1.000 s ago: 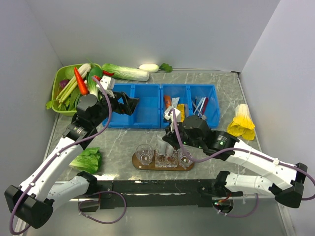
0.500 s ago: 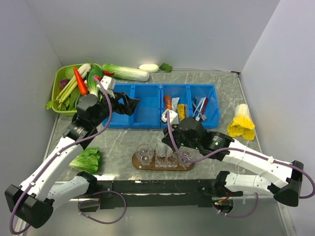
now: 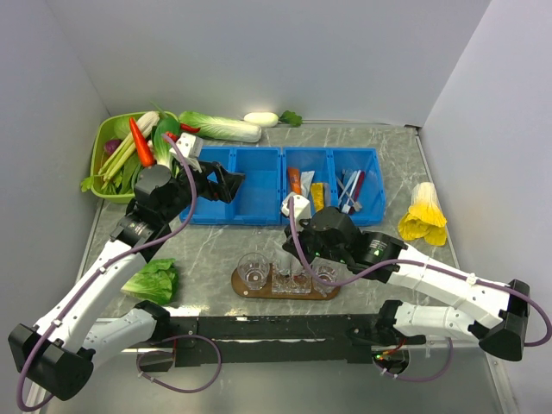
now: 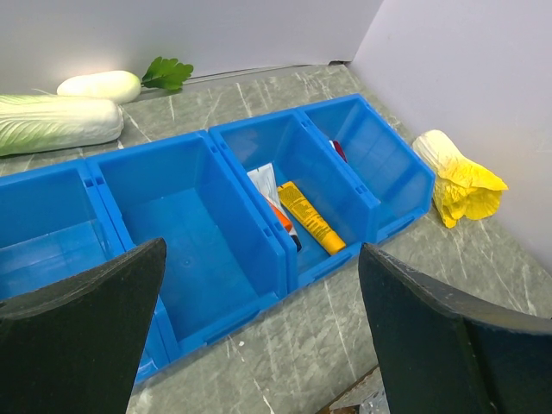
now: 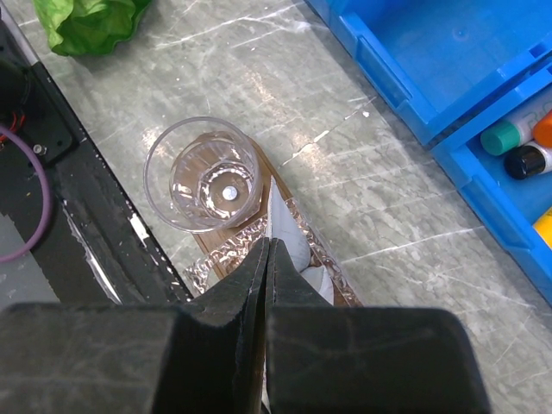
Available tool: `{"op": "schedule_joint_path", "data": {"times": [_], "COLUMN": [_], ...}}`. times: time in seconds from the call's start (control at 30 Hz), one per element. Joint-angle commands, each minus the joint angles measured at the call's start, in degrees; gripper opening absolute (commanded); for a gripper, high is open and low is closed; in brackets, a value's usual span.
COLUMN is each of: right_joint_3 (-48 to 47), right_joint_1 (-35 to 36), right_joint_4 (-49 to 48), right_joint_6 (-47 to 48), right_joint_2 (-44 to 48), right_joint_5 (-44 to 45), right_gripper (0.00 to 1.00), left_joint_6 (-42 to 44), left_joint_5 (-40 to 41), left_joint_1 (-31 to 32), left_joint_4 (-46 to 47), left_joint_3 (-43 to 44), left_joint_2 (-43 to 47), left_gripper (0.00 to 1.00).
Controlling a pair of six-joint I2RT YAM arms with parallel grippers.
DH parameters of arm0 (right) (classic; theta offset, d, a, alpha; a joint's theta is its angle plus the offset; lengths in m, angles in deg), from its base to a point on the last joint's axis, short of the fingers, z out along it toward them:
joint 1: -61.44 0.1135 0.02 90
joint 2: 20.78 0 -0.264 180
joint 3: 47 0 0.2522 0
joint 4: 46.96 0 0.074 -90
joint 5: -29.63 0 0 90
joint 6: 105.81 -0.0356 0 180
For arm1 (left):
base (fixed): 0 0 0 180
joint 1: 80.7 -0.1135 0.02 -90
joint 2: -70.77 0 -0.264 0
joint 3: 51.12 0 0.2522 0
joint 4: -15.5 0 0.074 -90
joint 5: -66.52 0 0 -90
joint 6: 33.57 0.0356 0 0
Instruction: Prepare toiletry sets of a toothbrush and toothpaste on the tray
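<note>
My right gripper (image 5: pixel 269 243) is shut on the flat end of a white toothpaste (image 5: pixel 291 231) tube. The tube hangs down into a clear faceted cup (image 5: pixel 323 263) on the brown wooden tray (image 5: pixel 207 246). An empty round glass (image 5: pixel 203 172) stands beside it on the tray's left end. In the top view the right gripper (image 3: pixel 298 250) hovers over the tray (image 3: pixel 332 293). Toothbrushes (image 3: pixel 352 185) lie in the right-hand blue bin. My left gripper (image 4: pixel 260 285) is open and empty above the blue bins (image 4: pixel 198 216); the top view shows this gripper (image 3: pixel 226 183) there too.
The middle bin holds an orange tube (image 4: pixel 310 217) and a white tube (image 4: pixel 266 183). A green basket of vegetables (image 3: pixel 102 159) stands at the back left. A lettuce leaf (image 3: pixel 153 280) lies front left and a yellow cabbage (image 3: pixel 424 214) at the right. The black rail (image 3: pixel 285 328) runs along the near edge.
My right gripper has shifted slightly left and down over the tray with the toothpaste in it. The left arm has not moved.
</note>
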Motion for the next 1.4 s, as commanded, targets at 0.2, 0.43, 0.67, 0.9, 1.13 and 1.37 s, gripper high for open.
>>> {"op": "schedule_joint_path", "data": {"times": [0.2, 0.43, 0.67, 0.9, 1.13, 1.37], "right_joint_3": [-0.7, -1.7, -2.0, -2.9, -5.2, -6.4], "right_joint_1": [0.7, 0.7, 0.8, 0.8, 0.2, -4.8], "right_joint_4": [-2.9, -2.3, -2.1, -2.5, -3.4, -3.7], "right_joint_6": [-0.5, -0.4, -0.3, -0.9, -0.6, 0.5], "right_joint_2": [1.0, 1.8, 2.7, 4.4, 6.0, 5.2], "right_joint_5": [1.7, 1.8, 1.8, 0.7, -0.4, -0.4], "right_gripper": [0.18, 0.32, 0.46, 0.75, 0.88, 0.89], "left_joint_6": [0.9, 0.9, 1.0, 1.0, 0.8, 0.3], "left_joint_5": [-1.3, -1.2, -1.2, -0.7, 2.1, 6.2], "left_joint_1": [-0.1, -0.1, -0.1, -0.1, -0.1, -0.2], "left_joint_4": [2.0, 2.0, 1.9, 2.1, 2.0, 1.6], "left_joint_3": [0.4, 0.5, 0.4, 0.2, -0.1, -0.1], "left_joint_2": [0.2, 0.2, 0.2, 0.6, 1.3, 0.2], "left_gripper": [0.97, 0.97, 0.97, 0.97, 0.97, 0.97]}}
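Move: The right hand, shut on the upright tail of a white toothpaste tube, has the clear square holder on the tray nearly below it: its middle is some 3 cm back, 1 cm to the right and 9 cm lower. At about that same height, a round glass stands roughly 9 cm to the hand's left and 2 cm back, another about 10 cm to its right and 3 cm back. From the left hand, the square holder lies about 16 cm back, 14 cm right and 20 cm below. Staying almost in place at first, the right hand steadily spreads its shut fingers until nearly wide open, letting go of the toothpaste tube's tail over the square holder. Its slow rise then quickens to lift the hand straight up, about 6 cm in all and away from the tubes, while the fingertips tilt up some 10 degrees. ##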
